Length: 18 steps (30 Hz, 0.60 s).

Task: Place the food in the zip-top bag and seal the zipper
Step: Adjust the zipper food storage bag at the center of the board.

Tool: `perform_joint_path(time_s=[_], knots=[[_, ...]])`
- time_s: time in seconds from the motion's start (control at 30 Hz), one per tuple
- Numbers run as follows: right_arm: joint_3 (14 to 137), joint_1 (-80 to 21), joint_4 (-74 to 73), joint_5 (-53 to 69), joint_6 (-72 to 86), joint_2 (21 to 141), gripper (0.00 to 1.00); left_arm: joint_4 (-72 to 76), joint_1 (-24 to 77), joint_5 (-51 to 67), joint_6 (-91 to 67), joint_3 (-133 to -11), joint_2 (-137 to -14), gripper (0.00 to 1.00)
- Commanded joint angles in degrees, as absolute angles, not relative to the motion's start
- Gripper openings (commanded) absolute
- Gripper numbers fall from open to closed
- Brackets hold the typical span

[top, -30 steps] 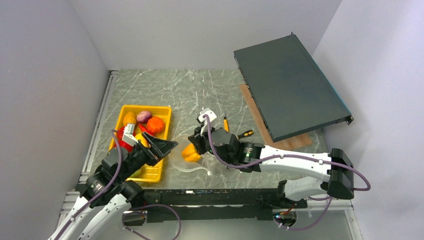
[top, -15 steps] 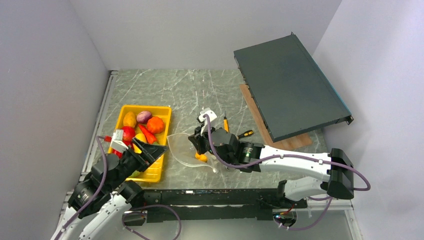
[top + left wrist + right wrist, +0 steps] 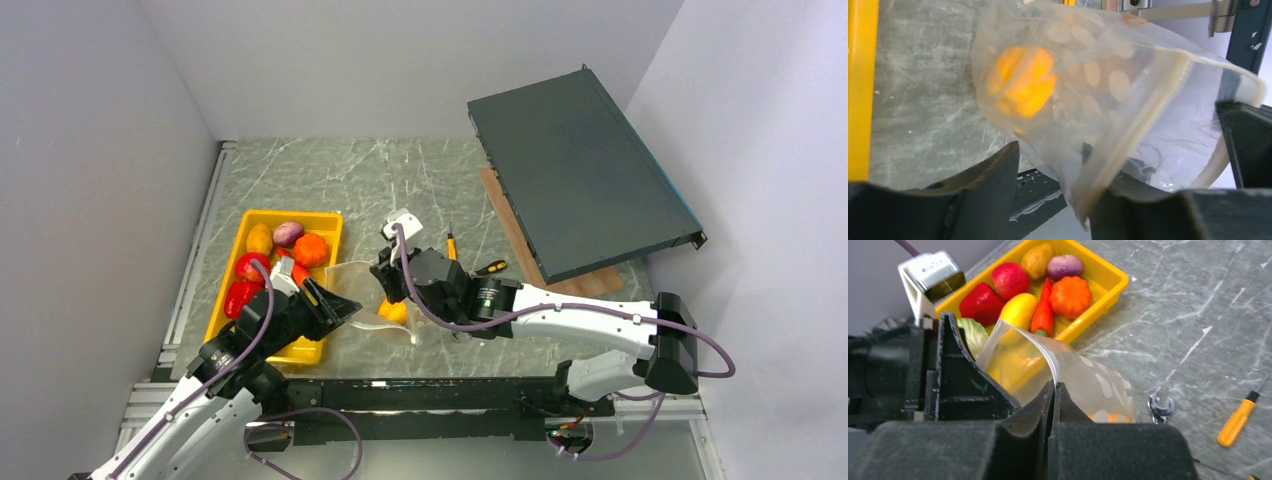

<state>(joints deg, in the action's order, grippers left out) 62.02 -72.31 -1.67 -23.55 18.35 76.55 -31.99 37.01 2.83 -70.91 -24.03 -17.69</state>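
Note:
The zip-top bag [image 3: 357, 287] hangs clear and dotted between both arms, and a yellow-orange piece of food [image 3: 1020, 80] lies inside it. My right gripper [image 3: 1054, 385] is shut on the bag's rim and holds it up. My left gripper [image 3: 1050, 146] is open at the bag's mouth, where the white zipper [image 3: 1148, 115] drapes between its fingers [image 3: 983, 185] against the right one. In the top view the left gripper [image 3: 335, 306] sits just left of the bag. More food fills the yellow tray [image 3: 1108, 270]: a red pepper [image 3: 980, 302], an orange piece [image 3: 1070, 296] and a purple piece [image 3: 1065, 265].
A steel wrench [image 3: 1160, 404] and an orange-handled screwdriver [image 3: 1240, 420] lie on the marble table right of the bag. A second screwdriver [image 3: 490, 268] lies beside a wooden board [image 3: 590, 286]. A dark flat case [image 3: 580, 170] leans at the back right.
My left arm drew back toward the near left, then returned right to the bag's mouth with its jaws narrowing. The right gripper shifted slightly up and left, still holding the bag.

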Motion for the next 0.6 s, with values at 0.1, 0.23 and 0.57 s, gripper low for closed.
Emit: perform_joint_path(time_s=[0.1,0.23,0.57], knots=[[63.68,-73.24,-11.7,-30.03,9.66,75.33,0.04,-35.52,37.22,0.13,-66.45,-29.67,-16.45,0.15],[69.71,-73.65,-23.05,-29.9,6.87,79.1,0.19,-35.2,37.24,-1.96,-68.8,-27.59,-13.25,0.14],[82.93,-80.88,-37.51,-35.89,15.87,89.07,0.59,-32.76,37.23,-0.7,-69.84,-25.99,-12.63,0.12]])
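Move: The zipper bag's near-left zipper edge lies between the left fingers, about 1 cm ahead and 1 cm right; the yellow pepper inside is roughly 3 cm ahead, 7 cm right and 11 cm below, the yellow bin's middle some 8 cm ahead, 20 cm left. The shut right fingers still hold the zipper edge farther along, right at their tips; the pepper is about 20 cm beneath, 1 cm back and level sideways. Left pinches the zipper edge; right sinks about 4 cm, then draws back, rolling and opening off the bag. ##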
